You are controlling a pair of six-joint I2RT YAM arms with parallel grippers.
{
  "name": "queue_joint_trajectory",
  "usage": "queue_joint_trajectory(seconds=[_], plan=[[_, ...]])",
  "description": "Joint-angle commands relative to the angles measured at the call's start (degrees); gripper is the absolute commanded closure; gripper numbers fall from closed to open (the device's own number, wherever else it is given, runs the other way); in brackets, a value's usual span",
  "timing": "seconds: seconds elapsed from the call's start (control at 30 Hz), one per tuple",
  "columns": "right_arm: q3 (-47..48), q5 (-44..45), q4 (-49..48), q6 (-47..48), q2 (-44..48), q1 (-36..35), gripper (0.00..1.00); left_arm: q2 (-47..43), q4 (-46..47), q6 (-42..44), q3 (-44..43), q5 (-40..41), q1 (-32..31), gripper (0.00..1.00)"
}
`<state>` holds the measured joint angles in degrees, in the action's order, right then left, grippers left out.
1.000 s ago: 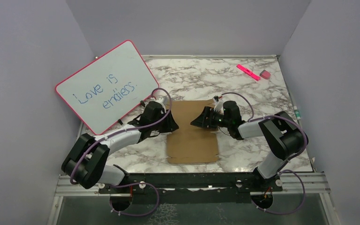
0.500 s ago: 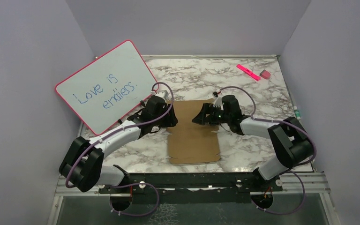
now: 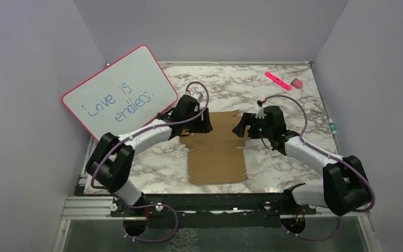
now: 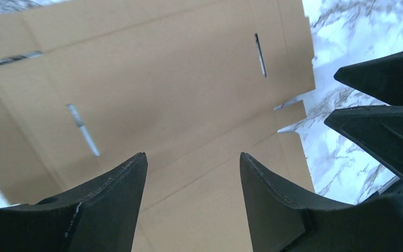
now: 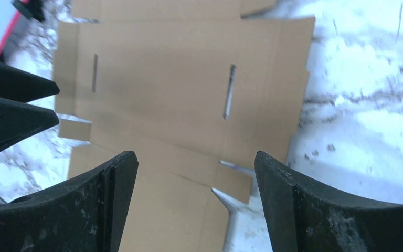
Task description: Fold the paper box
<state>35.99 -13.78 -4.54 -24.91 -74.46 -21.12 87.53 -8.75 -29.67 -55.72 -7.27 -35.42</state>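
The paper box (image 3: 215,155) lies flat and unfolded on the marble table, a brown die-cut sheet with slots and creases. My left gripper (image 3: 205,124) hovers over its far-left edge, open, with only bare cardboard (image 4: 162,94) showing between the fingers (image 4: 110,205). My right gripper (image 3: 240,128) faces it from the far-right edge, also open and holding nothing. In the right wrist view the sheet (image 5: 173,105) fills the gap of the right gripper (image 5: 195,154), with a side notch just inside the right finger. Each wrist view catches the other gripper's fingertips at its edge.
A pink-framed whiteboard (image 3: 118,97) with writing leans against the left wall, close behind the left arm. A pink marker (image 3: 278,81) and a small eraser (image 3: 297,83) lie at the back right. Grey walls enclose the table on three sides.
The left arm has stretched farther over the table. The left gripper moved right and away and opened wider. The right gripper drew back to the right, off the sheet's middle.
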Motion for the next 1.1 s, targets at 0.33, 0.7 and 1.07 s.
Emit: queue_joint_trajectory(seconds=[0.33, 0.7, 1.07], plan=[[-6.03, 1.17, 0.78, -1.61, -2.23, 0.07, 0.13, 11.81, 5.84, -0.12, -2.46, -6.17, -1.41, 0.33], [-4.70, -5.39, -1.01, -2.33, -5.74, 0.06, 0.13, 13.40, 6.37, -0.21, -1.76, -5.65, -1.41, 0.32], [-2.54, -11.72, -0.50, -3.51, -3.81, 0.12, 0.13, 14.23, 7.14, -0.91, -0.69, -5.82, -1.41, 0.32]])
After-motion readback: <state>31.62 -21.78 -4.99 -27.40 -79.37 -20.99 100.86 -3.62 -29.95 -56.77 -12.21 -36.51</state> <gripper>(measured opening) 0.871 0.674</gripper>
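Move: The box lies flat. The right hand goes for its small right tab, about 3 cm back, 2 cm to the right and 7 cm below; the right slot is some 6 cm farther out than the tab and 4 cm left of it. The left hand heads for the crease along the slotted panel, about 2 cm back, 3 cm right and 8 cm below; from it the near panel's middle lies about 12 cm back and 4 cm right. The right hand's right finger meets the outer edge of the small right tab and levers it up: the open hand first sinks about 6 cm while drawing back 3 cm and slightly right, tipping down some 10 degrees, then eases left and a little up. The left hand, fingers still apart, comes down some 7 cm and about 2 cm right to press on the slotted panel near its crease, and stays there. ##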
